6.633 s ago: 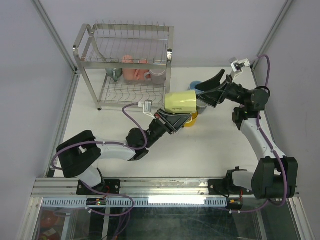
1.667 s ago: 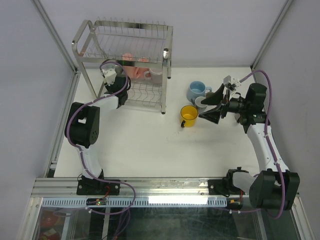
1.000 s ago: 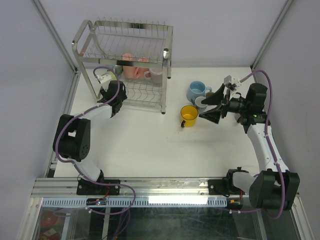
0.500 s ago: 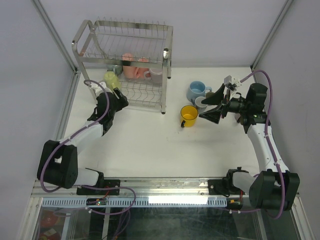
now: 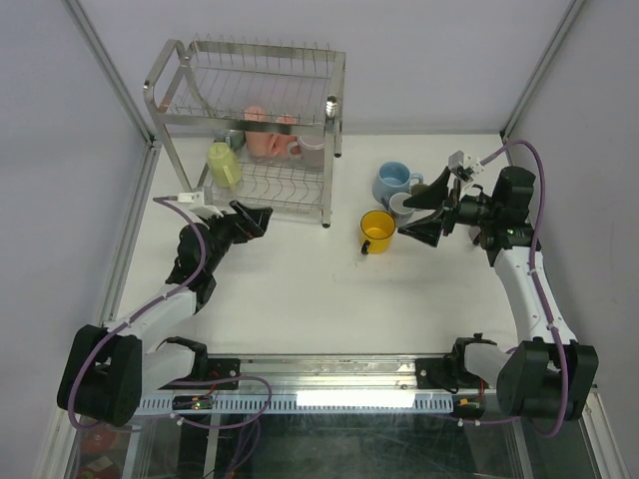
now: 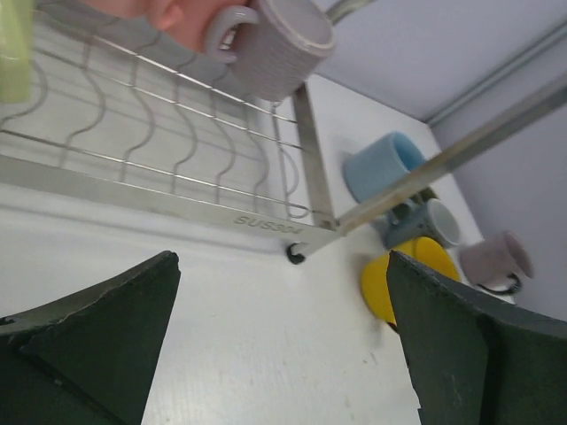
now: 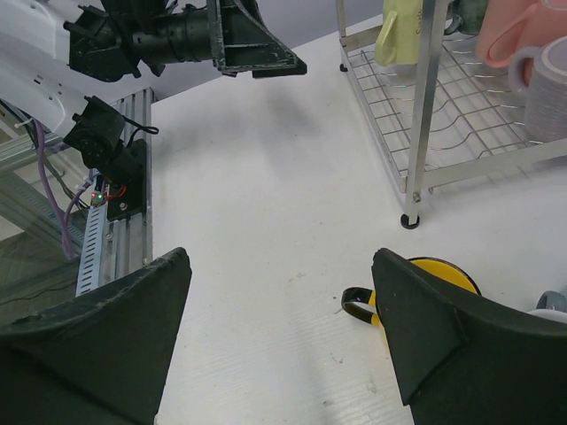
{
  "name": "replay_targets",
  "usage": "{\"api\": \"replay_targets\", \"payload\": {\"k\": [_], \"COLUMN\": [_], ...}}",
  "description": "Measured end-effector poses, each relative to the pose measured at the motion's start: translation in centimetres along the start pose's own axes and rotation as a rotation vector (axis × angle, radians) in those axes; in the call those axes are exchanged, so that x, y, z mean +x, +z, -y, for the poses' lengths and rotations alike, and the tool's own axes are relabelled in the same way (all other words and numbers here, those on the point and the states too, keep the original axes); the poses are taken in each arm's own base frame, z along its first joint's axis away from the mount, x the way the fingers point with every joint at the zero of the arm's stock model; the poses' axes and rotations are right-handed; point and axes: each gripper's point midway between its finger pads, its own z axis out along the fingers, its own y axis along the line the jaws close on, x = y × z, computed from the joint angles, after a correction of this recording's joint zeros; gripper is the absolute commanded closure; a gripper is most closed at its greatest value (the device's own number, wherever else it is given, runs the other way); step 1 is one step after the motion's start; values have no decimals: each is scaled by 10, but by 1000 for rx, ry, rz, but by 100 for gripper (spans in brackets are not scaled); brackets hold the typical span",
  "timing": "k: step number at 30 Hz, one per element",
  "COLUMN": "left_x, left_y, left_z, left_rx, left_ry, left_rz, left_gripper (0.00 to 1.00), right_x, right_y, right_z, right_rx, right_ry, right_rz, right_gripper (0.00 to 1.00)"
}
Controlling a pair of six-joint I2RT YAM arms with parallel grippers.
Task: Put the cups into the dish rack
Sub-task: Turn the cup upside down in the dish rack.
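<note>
The chrome dish rack (image 5: 329,110) stands at the far left. On its lower tier rest a pale yellow-green cup (image 5: 222,163), pink cups (image 5: 266,142) and a mauve cup (image 5: 313,152). On the table to its right are a light blue cup (image 5: 392,183), a grey cup (image 5: 403,206) and a yellow cup (image 5: 376,230). The left wrist view also shows a mauve cup (image 6: 498,261) behind them. My left gripper (image 5: 255,218) hangs open and empty just in front of the rack. My right gripper (image 5: 424,222) is open and empty beside the yellow cup (image 7: 440,266).
The rack's front leg (image 6: 295,255) stands between my left gripper and the loose cups. Metal frame posts (image 5: 110,75) line the left and right table edges. A rail (image 5: 300,374) runs along the near edge.
My left gripper let go of the pale yellow-green cup on the rack's lower tier, opened wide and drew back toward the near side. The right arm has moved down a little.
</note>
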Motion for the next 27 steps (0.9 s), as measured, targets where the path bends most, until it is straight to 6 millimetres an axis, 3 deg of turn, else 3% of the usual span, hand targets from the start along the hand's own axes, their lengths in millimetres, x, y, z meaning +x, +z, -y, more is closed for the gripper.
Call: {"api": "replay_targets", "payload": {"k": [6, 13, 21, 27], "left_x": [14, 15, 16, 25], "left_y": [-16, -27, -35, -41], "left_z": [35, 70, 86, 86], "left_rx": [225, 412, 502, 521], "left_ry": [-89, -198, -248, -263], "left_rz": [-28, -63, -90, -123], "left_gripper": [1, 1, 1, 2], "right_x": [3, 14, 4, 16], "right_y": [-6, -19, -31, -44], "right_z": [7, 21, 33, 49], "right_rx": [29, 112, 205, 293], "right_ry": [-31, -54, -147, -119], "right_rz": [-1, -29, -127, -256], "right_gripper": [14, 14, 12, 10]}}
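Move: The yellow cup stands about 30 cm to the left hand's right, 2 cm back and 12 cm below; the green cup in the rack is some 13 cm ahead, 9 cm left and 7 cm lower. From the right hand, the yellow cup is roughly 6 cm ahead, 2 cm left and 23 cm down. The grey cup is about 14 cm ahead and 4 cm right, the blue cup 20 cm ahead and 2 cm right, both similarly low. The open hands swing right, the left about 7 cm and back towards the yellow cup, the right dipping. ##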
